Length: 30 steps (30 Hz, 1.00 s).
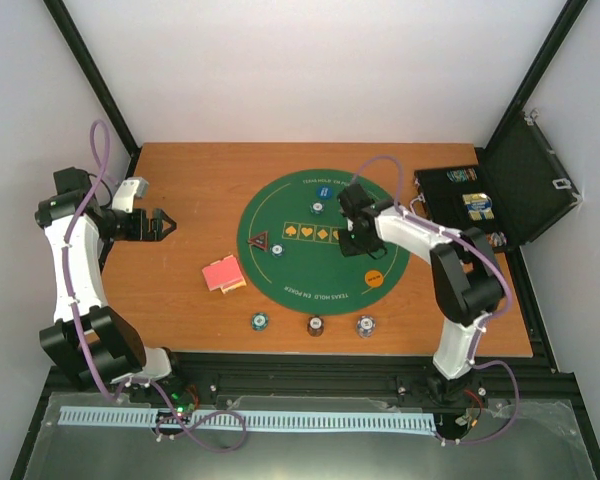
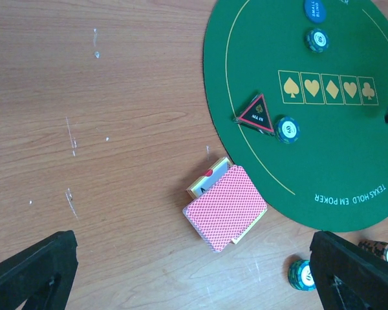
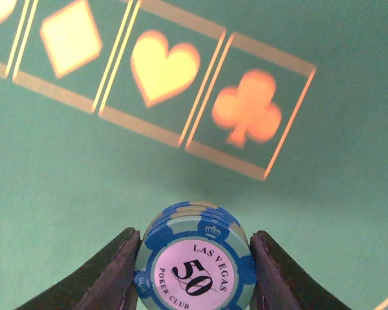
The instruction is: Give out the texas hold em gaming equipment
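Note:
My right gripper [image 3: 195, 274] is shut on a small stack of blue poker chips [image 3: 195, 258] marked 50, just above the green mat [image 3: 64, 181] near the club square. From above, that gripper [image 1: 358, 240] hangs over the mat's right half. The pink-red-backed cards [image 1: 223, 274] [image 2: 225, 206] lie stacked on the wood left of the mat. My left gripper [image 1: 165, 224] [image 2: 194, 278] stands open, apart from them. On the mat lie a black triangular button [image 2: 255, 114] with a chip [image 2: 288, 129] beside it, a blue button [image 2: 315, 10], another chip [image 2: 317, 39] and an orange button [image 1: 375, 277].
Three chip stacks stand on the wood in front of the mat: green [image 1: 260, 321], brown [image 1: 316, 325] and grey [image 1: 366, 324]. A black hinged case [image 1: 500, 195] lies open at the back right. Black frame posts run along both sides.

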Tool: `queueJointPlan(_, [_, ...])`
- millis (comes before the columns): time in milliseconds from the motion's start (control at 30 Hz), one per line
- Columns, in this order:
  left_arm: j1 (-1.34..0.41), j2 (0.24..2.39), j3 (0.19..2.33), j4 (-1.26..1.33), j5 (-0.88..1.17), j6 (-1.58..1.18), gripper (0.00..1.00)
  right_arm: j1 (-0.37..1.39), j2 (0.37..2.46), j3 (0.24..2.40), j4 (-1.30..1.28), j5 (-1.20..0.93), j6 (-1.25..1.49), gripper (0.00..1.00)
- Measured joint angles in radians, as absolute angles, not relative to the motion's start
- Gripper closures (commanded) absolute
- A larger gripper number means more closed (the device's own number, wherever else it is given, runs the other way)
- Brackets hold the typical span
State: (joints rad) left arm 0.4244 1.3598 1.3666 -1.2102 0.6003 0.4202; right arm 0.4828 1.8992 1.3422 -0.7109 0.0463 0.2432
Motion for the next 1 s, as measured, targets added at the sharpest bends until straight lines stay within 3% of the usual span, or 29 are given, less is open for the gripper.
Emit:
queueJointPlan(233, [0.424,1.359,1.367,-1.211,0.612,0.420,0.00,0.592,1.742,1.116,-0.659,0.051,0.309,0.73])
queueJointPlan(867, [0.424,1.353,1.386,-1.221,0.619,0.420,0.00,0.624,1.726,1.000,-0.601,0.072,0.379,0.72])
queueJointPlan(1000, [0.424,1.353,1.390,-1.229,0.620,0.420,0.00,0.625,1.720,0.987,-0.590,0.075,0.383,0.61])
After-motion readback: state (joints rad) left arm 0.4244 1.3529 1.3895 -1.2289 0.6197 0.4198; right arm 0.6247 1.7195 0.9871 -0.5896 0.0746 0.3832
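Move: The right hand already holds the 50 chip stack some 5 cm above the mat. The orange big blind button lies about 7 cm back and 5 cm to its right. The club symbol is about 4 cm ahead, straight on; the silver chip stack about 20 cm back and 3 cm right. From the idle left hand, the big blind button lies roughly 46 cm to the right, about level fore and aft, 22 cm below. The right hand draws back about 9 cm, sinking some 3 cm towards the big blind's left side, grip kept. ##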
